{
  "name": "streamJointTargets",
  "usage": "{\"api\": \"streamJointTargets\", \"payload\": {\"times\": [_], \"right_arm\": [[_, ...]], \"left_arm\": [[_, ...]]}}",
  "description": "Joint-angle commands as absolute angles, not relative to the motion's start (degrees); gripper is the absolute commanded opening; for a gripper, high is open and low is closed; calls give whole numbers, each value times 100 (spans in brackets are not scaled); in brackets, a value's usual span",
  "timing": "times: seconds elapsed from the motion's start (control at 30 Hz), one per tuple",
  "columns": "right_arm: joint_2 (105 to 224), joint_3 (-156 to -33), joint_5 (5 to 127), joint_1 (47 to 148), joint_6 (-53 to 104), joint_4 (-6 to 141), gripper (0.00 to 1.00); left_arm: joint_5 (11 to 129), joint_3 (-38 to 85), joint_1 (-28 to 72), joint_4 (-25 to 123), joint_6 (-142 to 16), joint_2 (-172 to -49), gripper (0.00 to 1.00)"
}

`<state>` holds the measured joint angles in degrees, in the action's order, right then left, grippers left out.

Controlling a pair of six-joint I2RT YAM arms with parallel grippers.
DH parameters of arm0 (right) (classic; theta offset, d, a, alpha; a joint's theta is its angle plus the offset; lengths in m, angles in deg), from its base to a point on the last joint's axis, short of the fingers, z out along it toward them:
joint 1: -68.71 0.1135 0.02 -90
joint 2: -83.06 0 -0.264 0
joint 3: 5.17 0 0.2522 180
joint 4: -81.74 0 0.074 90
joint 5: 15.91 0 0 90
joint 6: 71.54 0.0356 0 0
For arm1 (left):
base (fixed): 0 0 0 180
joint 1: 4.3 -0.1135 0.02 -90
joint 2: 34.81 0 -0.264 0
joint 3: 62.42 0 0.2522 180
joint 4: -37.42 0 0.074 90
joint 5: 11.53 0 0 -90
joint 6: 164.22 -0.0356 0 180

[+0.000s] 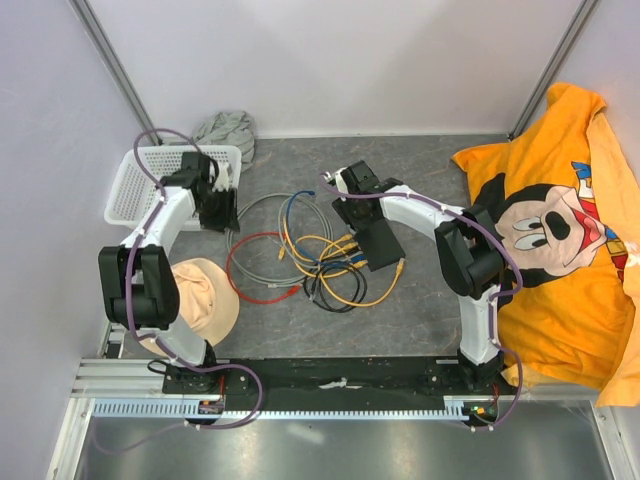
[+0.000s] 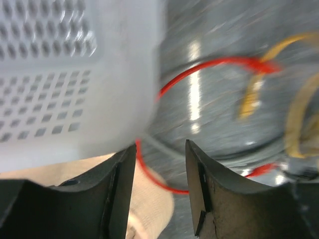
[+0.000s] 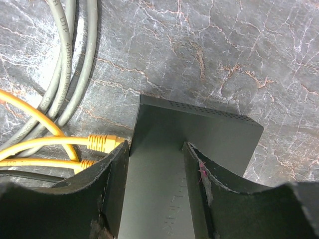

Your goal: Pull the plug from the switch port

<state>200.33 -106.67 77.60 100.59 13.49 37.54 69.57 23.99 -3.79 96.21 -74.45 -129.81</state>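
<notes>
The switch [image 1: 380,245], a flat black box, lies mid-table; in the right wrist view the switch [image 3: 199,124] fills the centre. Two yellow plugs [image 3: 102,143] meet its left edge, where the sockets are hidden from view. My right gripper [image 3: 155,147] rests on the switch's top with jaws apart: one finger at the left edge by the plugs, the other on the lid. In the top view the right gripper [image 1: 358,222] sits at the switch's far end. My left gripper [image 1: 222,210] hangs by the basket; the blurred left wrist view shows the left gripper [image 2: 160,147] open and empty.
A white basket [image 1: 140,185] stands at the far left with a grey cloth [image 1: 225,130] behind it. A beige hat [image 1: 200,295] lies near the left arm. Red [image 1: 255,265], grey, blue, black and yellow cables tangle left of the switch. An orange shirt [image 1: 560,230] covers the right side.
</notes>
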Motion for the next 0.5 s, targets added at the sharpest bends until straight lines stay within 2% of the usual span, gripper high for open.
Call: {"api": "streamJointTargets", "payload": {"times": [0.0,0.03,0.1,0.23,0.4,0.47], "right_arm": [[20040,-10313,7910,9947,1108,3651,56],[20013,-10243,7928,9930,1108,3643,56],[19969,-10173,7936,9903,1169,3634,56],[19680,-10128,7778,9772,1292,3555,56],[19346,-10120,7524,9587,1310,3423,56],[19109,-10084,7042,9481,1293,3432,59]], "left_arm": [[4758,3667,-194,8750,-7290,-12577,54],[4127,4017,-71,8539,-7395,-12699,55],[3736,4440,358,8098,-7561,-13015,60],[3059,5880,808,7887,-6618,-14298,57],[3136,6182,1388,7395,-6149,-15378,56],[3180,6130,1468,7245,-5911,-15539,55]]}}
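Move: The left hand hangs open with the front yellow plug of the switch some 27 cm to its right, 2 cm farther out and 7 cm lower. The switch lies about 34 cm to its right, roughly level with it, and the loose blue cable end about 22 cm right and 10 cm ahead. From the right hand, at the switch's front left corner, that yellow plug is about 2 cm left and 2 cm back, the switch's middle 5 cm right and 4 cm back. With its half-open fingers still on the switch's front left corner, the right hand first stays, then drags it about 2.5 cm to the right. The empty left hand sweeps some 25 cm right and 12 cm forward towards the switch and its plugs, arcing up about 20 cm and starting to sink again, its open fingers swinging from downward to point mostly right. ##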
